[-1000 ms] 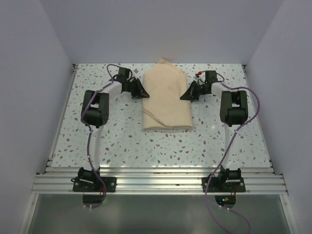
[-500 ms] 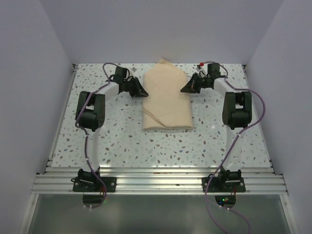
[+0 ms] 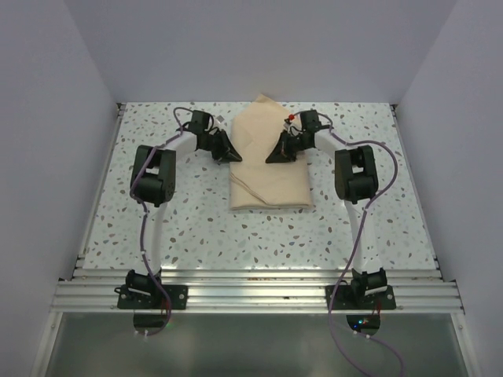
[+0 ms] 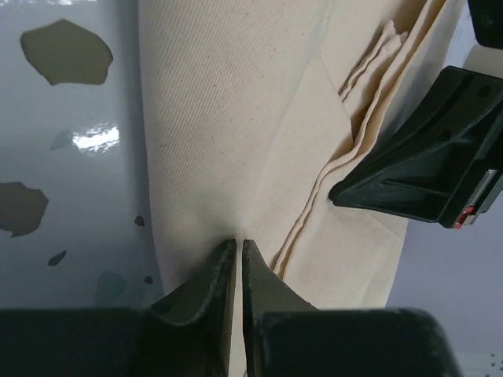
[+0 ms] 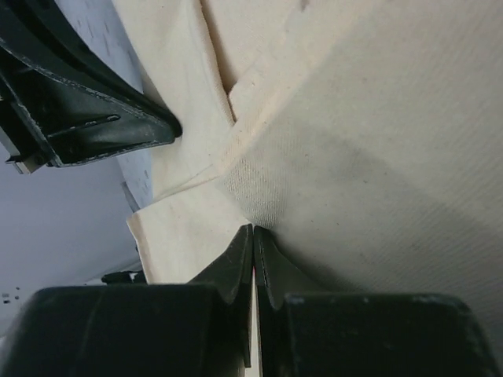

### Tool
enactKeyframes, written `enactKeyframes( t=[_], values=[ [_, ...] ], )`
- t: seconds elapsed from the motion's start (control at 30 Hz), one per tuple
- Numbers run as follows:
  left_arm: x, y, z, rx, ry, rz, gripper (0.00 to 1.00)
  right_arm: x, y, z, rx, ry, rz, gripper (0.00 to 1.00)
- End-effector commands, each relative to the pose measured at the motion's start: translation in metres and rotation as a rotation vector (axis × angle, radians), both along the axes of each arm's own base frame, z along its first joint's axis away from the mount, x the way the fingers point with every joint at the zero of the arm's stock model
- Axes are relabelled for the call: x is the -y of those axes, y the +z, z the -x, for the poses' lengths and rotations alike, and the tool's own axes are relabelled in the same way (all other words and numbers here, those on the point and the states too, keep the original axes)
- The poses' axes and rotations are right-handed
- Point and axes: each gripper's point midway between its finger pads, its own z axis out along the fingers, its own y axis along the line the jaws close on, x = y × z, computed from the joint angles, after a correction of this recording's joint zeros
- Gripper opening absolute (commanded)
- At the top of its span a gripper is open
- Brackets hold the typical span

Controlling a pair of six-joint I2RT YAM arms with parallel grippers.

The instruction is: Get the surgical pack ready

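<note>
The surgical pack (image 3: 271, 181) lies as a folded tan cloth bundle at the far middle of the table, and no tray shows. My left gripper (image 3: 233, 155) sits at the bundle's left edge. In the left wrist view its jaws (image 4: 238, 245) are nearly closed, with a thin layer of the pack's cloth (image 4: 236, 118) pinched between the tips. My right gripper (image 3: 272, 157) is over the upper middle of the bundle. In the right wrist view it (image 5: 252, 229) is shut, tips pressed against a raised fold of the cloth (image 5: 377, 141) with nothing between them.
The speckled table (image 3: 196, 220) is walled by white panels on the left, right and back. An aluminium rail (image 3: 251, 290) runs along the near edge with both arm bases on it. Purple cables trail along both arms.
My right gripper has swung left from the bundle's right edge onto its top, staying shut. The left gripper has stayed at the left edge.
</note>
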Motion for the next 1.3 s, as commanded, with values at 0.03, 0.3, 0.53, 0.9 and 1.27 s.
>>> enactKeyframes(
  t=[0.03,0.3,0.53,0.9,1.27],
  values=[
    [-0.013,-0.013,0.005,-0.051,-0.010,-0.088,0.12,0.026,0.002,-0.004,0.000,-0.020,0.114,0.00],
    [-0.014,0.028,-0.004,0.060,-0.002,-0.082,0.14,0.055,0.093,-0.032,0.165,-0.125,0.034,0.00],
    [-0.020,0.016,0.002,0.031,0.013,-0.079,0.14,0.115,0.066,-0.010,0.089,-0.190,0.081,0.00],
    [-0.022,-0.016,0.000,-0.028,0.015,-0.090,0.14,0.120,-0.011,0.001,-0.016,-0.222,0.097,0.00],
    [-0.014,0.053,-0.035,0.135,0.050,-0.002,0.16,0.113,0.078,-0.043,0.192,-0.250,0.060,0.00]
  ],
)
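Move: The right hand, low over the middle of the cloth-wrapped pack, has the pack's right edge about 13 cm to its right, level with it in reach and 1 cm lower. The near edge lies some 17 cm back, straight behind it and about 1 cm lower; the far flap's tip is roughly 26 cm ahead and 2 cm left, 2 cm lower. From the left hand, that right edge lies about 23 cm to the right, level in reach and 1 cm lower. The shut right hand hops some 12 cm right, about 6 cm high, down towards the pack's right edge. ##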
